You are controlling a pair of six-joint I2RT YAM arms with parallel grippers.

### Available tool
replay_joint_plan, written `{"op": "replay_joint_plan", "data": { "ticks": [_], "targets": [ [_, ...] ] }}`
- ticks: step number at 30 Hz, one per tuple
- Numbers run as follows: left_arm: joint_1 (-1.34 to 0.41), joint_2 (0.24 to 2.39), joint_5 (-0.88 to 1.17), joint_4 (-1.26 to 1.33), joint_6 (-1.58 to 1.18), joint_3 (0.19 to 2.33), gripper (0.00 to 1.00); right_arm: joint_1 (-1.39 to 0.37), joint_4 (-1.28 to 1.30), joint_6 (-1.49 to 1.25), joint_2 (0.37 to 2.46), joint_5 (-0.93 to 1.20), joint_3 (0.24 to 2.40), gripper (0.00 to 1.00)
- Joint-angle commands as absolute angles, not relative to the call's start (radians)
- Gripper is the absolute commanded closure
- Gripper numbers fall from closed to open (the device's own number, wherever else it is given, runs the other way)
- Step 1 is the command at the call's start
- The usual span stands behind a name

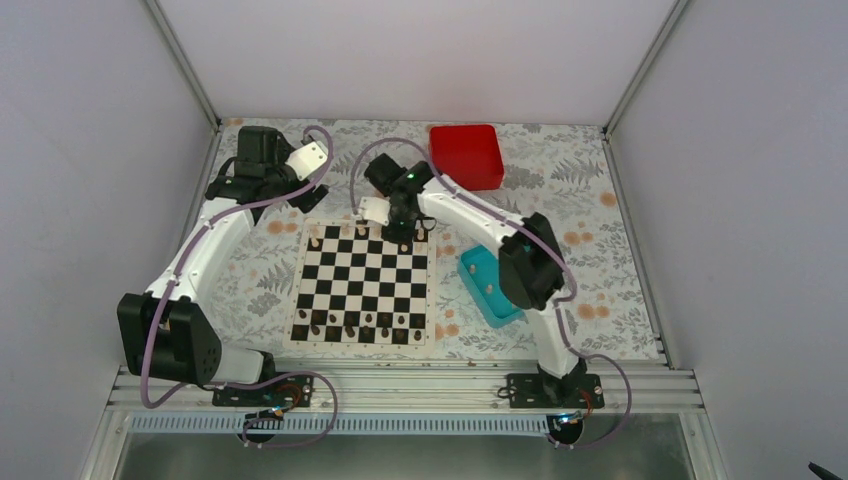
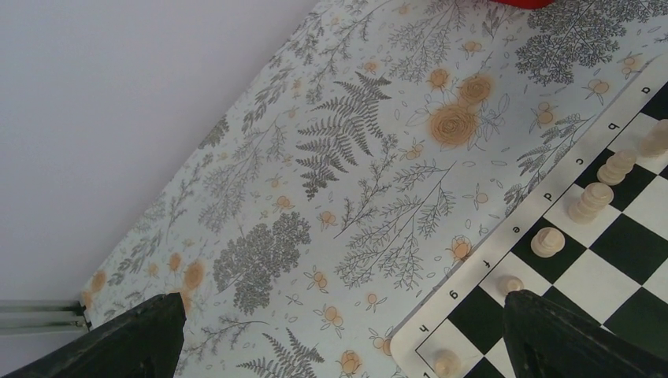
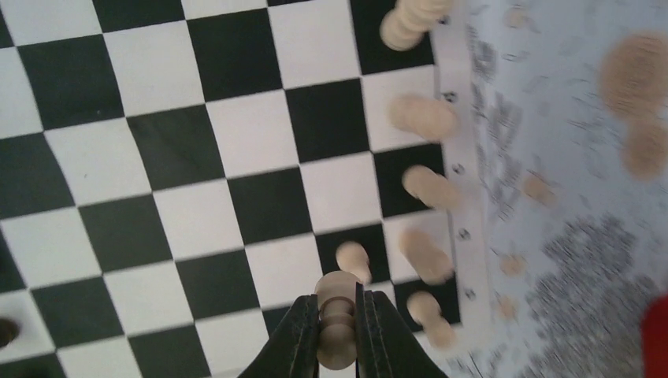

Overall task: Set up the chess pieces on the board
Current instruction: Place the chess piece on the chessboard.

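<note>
The black-and-white board (image 1: 365, 283) lies left of the table's middle. Pale chess pieces stand along its far row (image 1: 345, 233), and dark pieces along the near row. My right gripper (image 1: 399, 229) is over the far right of the board, shut on a pale chess piece (image 3: 337, 321) held between its fingers above the squares. Several pale pieces (image 3: 428, 187) stand along the board edge beside it. My left gripper (image 1: 297, 197) is open and empty over the floral table just off the board's far left corner; its wrist view shows pale pieces (image 2: 547, 242) on the board's edge row (image 2: 504, 256).
A red box (image 1: 466, 155) sits at the back behind the right arm. A teal tray (image 1: 487, 287) lies right of the board, partly under the right arm, with a few small pieces in it. Grey walls close in the left, back and right sides.
</note>
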State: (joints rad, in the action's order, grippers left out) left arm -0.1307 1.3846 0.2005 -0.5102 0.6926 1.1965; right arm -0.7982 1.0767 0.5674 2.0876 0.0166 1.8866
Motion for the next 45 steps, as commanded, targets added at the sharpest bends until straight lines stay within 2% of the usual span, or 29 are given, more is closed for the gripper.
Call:
{"op": "replay_joint_plan", "data": {
  "ticks": [1,8,33,40,45],
  "targets": [
    [-0.125,1.350,0.218,-0.503,0.706,1.182,0.00,-0.815,1.063,0.586,2.189,0.044,1.958,0.96],
    [-0.121,1.331,0.216,-0.489,0.710,1.153,0.00,-0.821,1.031,0.582,2.291,0.033,2.001,0.95],
    [-0.122,1.348,0.225,-0.482,0.718,1.146,0.00,-0.816,0.984,0.589,2.352,0.037,1.960,0.92],
    [-0.122,1.350,0.223,-0.487,0.722,1.146,0.00,-0.815,0.999,0.591,2.302,0.057,1.967,0.70],
    [-0.121,1.350,0.217,-0.489,0.723,1.149,0.00,-0.818,1.024,0.584,2.187,0.054,1.974,0.63]
  ]
}}
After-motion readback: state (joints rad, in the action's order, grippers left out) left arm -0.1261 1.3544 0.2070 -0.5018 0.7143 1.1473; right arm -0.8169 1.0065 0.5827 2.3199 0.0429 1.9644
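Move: The right hand already holds a chess piece; the empty white square for it lies 3 cm left, 1 cm ahead and roughly 11 cm below. The placed pawn stands 1 cm ahead and level sideways, about 10 cm down; the back-row piece is some 5 cm ahead, 3 cm left, about as low. From the idle left hand the square is roughly 7 cm back, 17 cm right, 22 cm below. Right hand lowers its piece about 9 cm and 3 cm left onto the empty white square, opening to release. ##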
